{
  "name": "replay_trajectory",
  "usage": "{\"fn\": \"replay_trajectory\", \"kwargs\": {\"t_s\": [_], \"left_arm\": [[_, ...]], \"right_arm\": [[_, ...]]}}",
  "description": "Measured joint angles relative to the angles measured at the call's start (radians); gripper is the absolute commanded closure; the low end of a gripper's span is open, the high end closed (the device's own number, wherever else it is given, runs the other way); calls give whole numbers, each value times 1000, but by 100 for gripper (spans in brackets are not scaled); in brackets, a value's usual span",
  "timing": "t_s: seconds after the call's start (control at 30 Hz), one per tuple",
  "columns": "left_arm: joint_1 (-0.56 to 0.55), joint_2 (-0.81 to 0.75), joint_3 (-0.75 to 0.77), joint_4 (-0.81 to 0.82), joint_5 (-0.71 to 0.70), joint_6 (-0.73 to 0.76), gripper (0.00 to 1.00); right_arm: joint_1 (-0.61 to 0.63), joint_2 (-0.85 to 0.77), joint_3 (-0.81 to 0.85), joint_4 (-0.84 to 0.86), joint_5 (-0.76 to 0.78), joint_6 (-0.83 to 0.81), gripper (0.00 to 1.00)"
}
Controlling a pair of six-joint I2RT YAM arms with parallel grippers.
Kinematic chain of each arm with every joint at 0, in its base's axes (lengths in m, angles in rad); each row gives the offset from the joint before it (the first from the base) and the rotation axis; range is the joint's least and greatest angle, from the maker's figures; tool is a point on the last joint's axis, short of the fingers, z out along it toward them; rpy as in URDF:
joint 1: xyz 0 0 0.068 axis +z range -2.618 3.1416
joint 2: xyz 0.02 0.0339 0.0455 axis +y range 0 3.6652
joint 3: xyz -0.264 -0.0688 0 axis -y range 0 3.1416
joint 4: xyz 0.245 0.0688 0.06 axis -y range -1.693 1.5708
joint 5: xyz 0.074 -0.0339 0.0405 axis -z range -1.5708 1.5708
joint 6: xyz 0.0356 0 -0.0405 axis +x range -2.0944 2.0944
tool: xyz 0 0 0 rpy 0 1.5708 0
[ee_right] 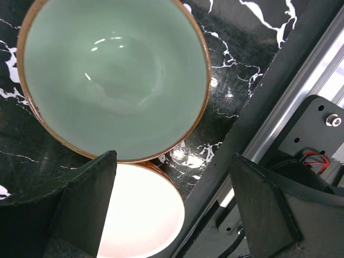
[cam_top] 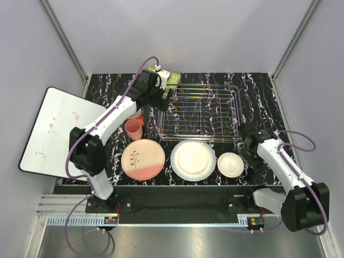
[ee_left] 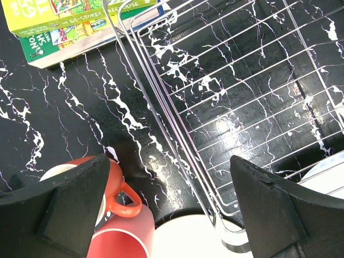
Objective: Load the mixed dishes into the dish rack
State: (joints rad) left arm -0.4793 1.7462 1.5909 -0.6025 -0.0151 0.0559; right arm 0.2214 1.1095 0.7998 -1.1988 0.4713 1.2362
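Observation:
The silver wire dish rack (cam_top: 200, 113) (ee_left: 242, 91) stands empty at the back. In front of it lie the pink-and-cream plate with a leaf sprig (cam_top: 143, 159), the large white plate (cam_top: 192, 159) and the small cream bowl (cam_top: 231, 164) (ee_right: 140, 215). A salmon-pink cup and an orange mug with a handle stand left of the rack. My left gripper (cam_top: 156, 87) (ee_left: 169, 166) hangs open over the rack's left edge. Beside the pale green bowl (ee_right: 113, 75), my right gripper (cam_top: 248, 145) (ee_right: 173, 158) is open above the cream bowl's rim.
A green book (cam_top: 172, 79) (ee_left: 80, 21) lies at the rack's far left corner. A white board with red scribbles (cam_top: 56, 129) leans off the table's left side. The table's near edge and metal rail (ee_right: 290, 113) run close to the right gripper.

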Motion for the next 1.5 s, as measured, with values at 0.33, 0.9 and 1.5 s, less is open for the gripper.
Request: {"fn": "replay_trajectory", "kwargs": {"t_s": [0.33,0.9,1.5], "left_arm": [[0,-11,-23,6,-2,5,1],[17,-12,-29,21,-2,20,1],[34,-21,-31,21,-8,24,1]], "right_arm": [[0,90,-2,43,5,21,11],[-83,192,0,113,115,35,23],[-154,307,60,185,119,-21,76]]}}
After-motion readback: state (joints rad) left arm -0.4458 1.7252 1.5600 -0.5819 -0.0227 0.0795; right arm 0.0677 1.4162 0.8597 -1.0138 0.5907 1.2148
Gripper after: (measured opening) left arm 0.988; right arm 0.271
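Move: Just ahead and slightly right of the open right hand sits the green bowl, its middle about 4 cm forward, 2 cm right and 5 cm below. The white bowl lies some 7 cm to the hand's left, level with it, and the dish rack's middle is roughly 21 cm ahead and 19 cm left. From the left hand the green bowl is about 35 cm right, 21 cm back and 16 cm lower. Working down and outward, the right hand first sinks and edges forward, then shifts right with a slight clockwise turn, sinks again and finally pushes forward: about 4 cm forward, 4 cm right and 3 cm down overall. Late on, the wide-open fingers close most of the way around the green bowl's near-right rim, one finger inside and one outside. ##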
